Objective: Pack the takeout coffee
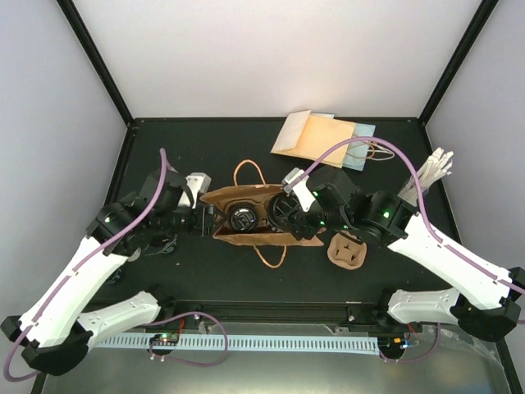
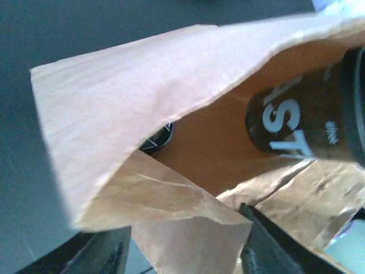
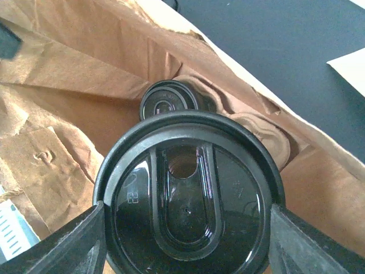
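Observation:
A brown paper bag stands open in the middle of the table. One takeout coffee with a black lid sits inside it. A second takeout coffee hangs over the bag's right half, with my right gripper shut on the sides of its black lid. The other cup's lid shows beyond it, deeper in the bag. My left gripper is at the bag's left end. Its fingers stand apart with a fold of the bag's paper lying loose between them. A cup's black lettered sleeve shows inside.
A brown moulded-pulp carrier lies on the table right of the bag, under the right arm. Tan envelopes lie at the back. White sticks lie at the right edge. The bag's handles loop out front and back.

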You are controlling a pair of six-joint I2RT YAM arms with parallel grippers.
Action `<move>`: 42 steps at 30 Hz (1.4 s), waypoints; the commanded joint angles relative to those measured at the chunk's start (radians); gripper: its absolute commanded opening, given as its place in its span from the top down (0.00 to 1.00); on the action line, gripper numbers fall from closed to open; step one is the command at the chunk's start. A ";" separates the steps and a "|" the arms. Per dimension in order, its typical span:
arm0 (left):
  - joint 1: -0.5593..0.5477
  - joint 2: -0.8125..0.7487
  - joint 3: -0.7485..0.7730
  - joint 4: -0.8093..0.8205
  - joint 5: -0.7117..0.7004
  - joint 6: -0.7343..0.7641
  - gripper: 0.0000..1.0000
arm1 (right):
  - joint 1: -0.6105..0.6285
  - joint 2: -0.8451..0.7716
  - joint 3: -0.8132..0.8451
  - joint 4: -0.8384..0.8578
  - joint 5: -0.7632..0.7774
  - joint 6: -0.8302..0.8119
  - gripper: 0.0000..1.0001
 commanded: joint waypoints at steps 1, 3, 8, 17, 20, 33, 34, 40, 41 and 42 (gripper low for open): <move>-0.007 -0.050 0.096 -0.069 -0.043 0.044 0.41 | -0.004 -0.044 -0.029 0.018 -0.050 -0.013 0.46; -0.006 -0.064 0.128 -0.070 -0.074 0.091 0.34 | -0.003 -0.055 -0.042 0.025 -0.059 -0.014 0.47; -0.006 -0.020 0.275 -0.110 -0.135 0.258 0.22 | -0.002 -0.068 -0.069 0.040 -0.064 -0.010 0.47; -0.006 0.078 0.342 -0.007 -0.062 0.485 0.08 | -0.004 -0.098 -0.103 0.079 -0.039 0.017 0.47; -0.007 0.085 0.334 0.041 0.008 0.522 0.02 | -0.003 -0.114 -0.122 0.103 -0.028 0.027 0.47; -0.027 0.129 0.347 0.132 -0.050 0.650 0.01 | -0.002 -0.129 -0.147 0.138 -0.020 0.029 0.47; -0.027 0.126 0.343 0.143 -0.040 0.665 0.01 | -0.003 -0.129 -0.148 0.140 -0.021 0.030 0.47; -0.026 0.143 0.344 0.146 0.057 0.715 0.01 | -0.002 -0.139 -0.158 0.151 -0.015 0.035 0.47; -0.026 0.153 0.347 0.140 0.062 0.718 0.01 | -0.003 -0.140 -0.159 0.153 -0.015 0.035 0.47; -0.026 0.162 0.353 0.135 0.062 0.720 0.01 | -0.003 -0.141 -0.161 0.153 -0.015 0.036 0.47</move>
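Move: The paper bag's mouth is centred about 10 cm to the right of the left hand, level with it in reach and height; its left end is still between the opening fingers. The far rope handle stands roughly 9 cm ahead and 7 cm right, slightly higher; the packed cup is deep inside, 4 cm right, about 1 cm back and some 20 cm down. From the right hand, the mouth's middle is 5 cm left, at the same reach and height. The bag's left end comes free as the left fingers spread fully. The left hand lifts about 10 cm, drifting slightly left, then swings forward and to the right towards the far handle, pitching its fingertips up some 35 degrees and turning clockwise. The right hand keeps the lidded cup gripped inside the mouth, easing only about 1 cm back and down. ##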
